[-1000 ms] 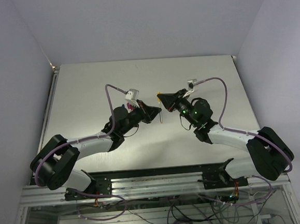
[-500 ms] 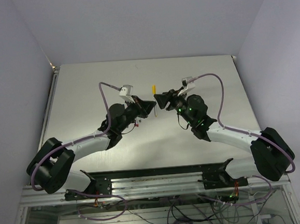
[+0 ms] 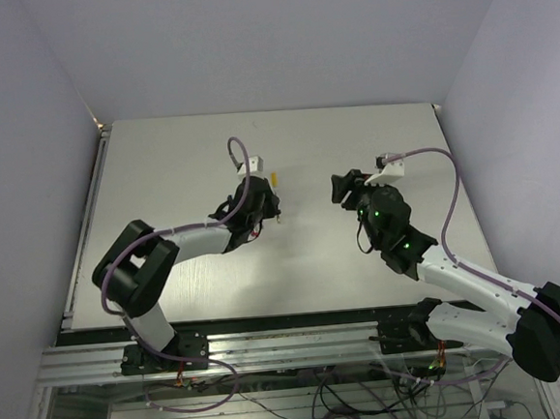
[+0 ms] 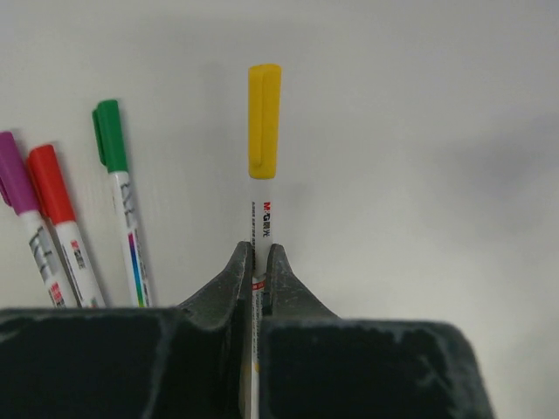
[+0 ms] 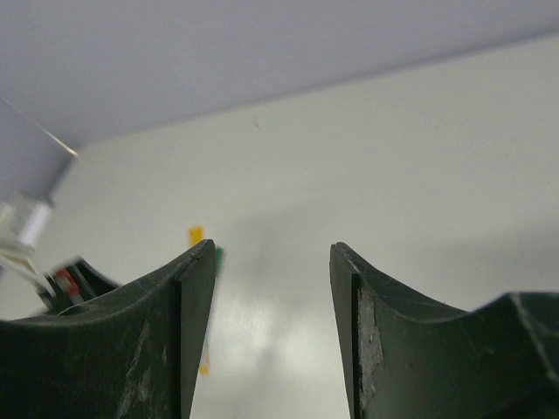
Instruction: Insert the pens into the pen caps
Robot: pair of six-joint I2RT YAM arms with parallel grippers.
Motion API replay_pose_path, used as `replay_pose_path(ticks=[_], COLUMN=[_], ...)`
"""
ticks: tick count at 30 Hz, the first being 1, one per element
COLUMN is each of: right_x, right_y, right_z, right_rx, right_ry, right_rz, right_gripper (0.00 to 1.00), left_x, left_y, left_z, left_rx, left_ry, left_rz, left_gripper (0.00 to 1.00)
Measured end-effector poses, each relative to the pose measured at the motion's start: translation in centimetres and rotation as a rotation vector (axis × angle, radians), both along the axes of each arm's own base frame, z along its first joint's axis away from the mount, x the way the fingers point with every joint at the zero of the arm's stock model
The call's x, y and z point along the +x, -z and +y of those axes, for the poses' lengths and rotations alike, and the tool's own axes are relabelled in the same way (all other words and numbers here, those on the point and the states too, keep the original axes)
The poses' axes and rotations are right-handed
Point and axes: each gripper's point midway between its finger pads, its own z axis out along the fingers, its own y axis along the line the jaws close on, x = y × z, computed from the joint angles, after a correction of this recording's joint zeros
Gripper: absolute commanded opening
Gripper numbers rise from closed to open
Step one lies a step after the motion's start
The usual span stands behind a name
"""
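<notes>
My left gripper (image 4: 258, 253) is shut on a white-grey pen (image 4: 260, 218) that wears a yellow cap (image 4: 264, 118) on its far end. In the top view this gripper (image 3: 268, 202) is left of centre, low over the table, and the yellow cap (image 3: 274, 178) sticks out beyond it. Three more capped pens lie to its left: green (image 4: 110, 136), red (image 4: 49, 183) and purple (image 4: 13, 170). My right gripper (image 5: 272, 251) is open and empty. In the top view it (image 3: 340, 187) is apart from the pen, to the right. No loose caps show.
The pale table (image 3: 160, 161) runs to a back wall and side walls. In the right wrist view, the yellow cap (image 5: 196, 234) and a green cap (image 5: 218, 255) show far off past the left finger. The left arm's body covers the other pens in the top view.
The right gripper has let go of the yellow cap, opened and drawn back to the right. The left gripper has carried the capped pen leftward and down beside the other pens.
</notes>
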Motion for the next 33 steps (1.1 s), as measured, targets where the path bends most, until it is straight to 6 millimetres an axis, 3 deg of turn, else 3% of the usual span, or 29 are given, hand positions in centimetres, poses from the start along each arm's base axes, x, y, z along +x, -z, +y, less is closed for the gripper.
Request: replay_pose_path(ticks=[3, 6, 17, 23, 25, 30, 33], right_x=[-0.7, -1.3, -2.0, -2.3, -2.3, -2.4, -2.4], right_y=[2.7, 4.2, 5.4, 5.8, 5.8, 5.9, 6.0], right_z=[-1.0, -1.7, -2.4, -2.6, -2.7, -2.7, -2.7], right_rx=[-0.035, -0.048, -0.037, -0.035, -0.034, -0.034, -0.036], right_ry=[0.029, 0.045, 0.069, 0.07, 0.07, 0.07, 0.07], right_rz=[0.073, 0.113, 0.155, 0.161, 0.16, 0.161, 0.163], right_gripper=[0.54, 0.54, 0.55, 0.54, 0.54, 0.54, 0.54], left_x=[1.3, 2.3, 4.3, 4.3, 4.5, 4.5, 4.4], left_y=[1.2, 1.9, 4.0, 5.6, 5.9, 6.3, 6.5], left_z=[0.0, 0.2, 1.3, 1.7, 1.6, 1.7, 1.8], left_rx=[0.064, 0.121, 0.282, 0.341, 0.354, 0.37, 0.378], left_ry=[-0.03, -0.057, -0.125, -0.124, -0.125, -0.126, -0.125], left_rz=[0.011, 0.017, 0.045, 0.078, 0.089, 0.104, 0.112], left_gripper=[0.07, 0.07, 0.07, 0.08, 0.1, 0.33, 0.34])
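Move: The left hand still holds the pen with the yellow cap. Its free spot on the table is about 5 cm ahead, 2 cm left and 7 cm below this hand. The pens lying to the left of that spot are the green-capped one (3 cm ahead, 5 left of the hand), the red (1 ahead, 7 left) and the purple (1 ahead, 9 left). From the empty right hand, the spot lies about 8 cm ahead, 15 left and 21 below. Down about 6.5 cm and forward 4.5, drifting slightly left, the left hand lowers the pen to the table beside the green-capped one. It rolls some 20 degrees, left side rising, then opens its fingers and lets go. The open, empty right hand sinks about 6 cm, easing right and back, away from the pens. ##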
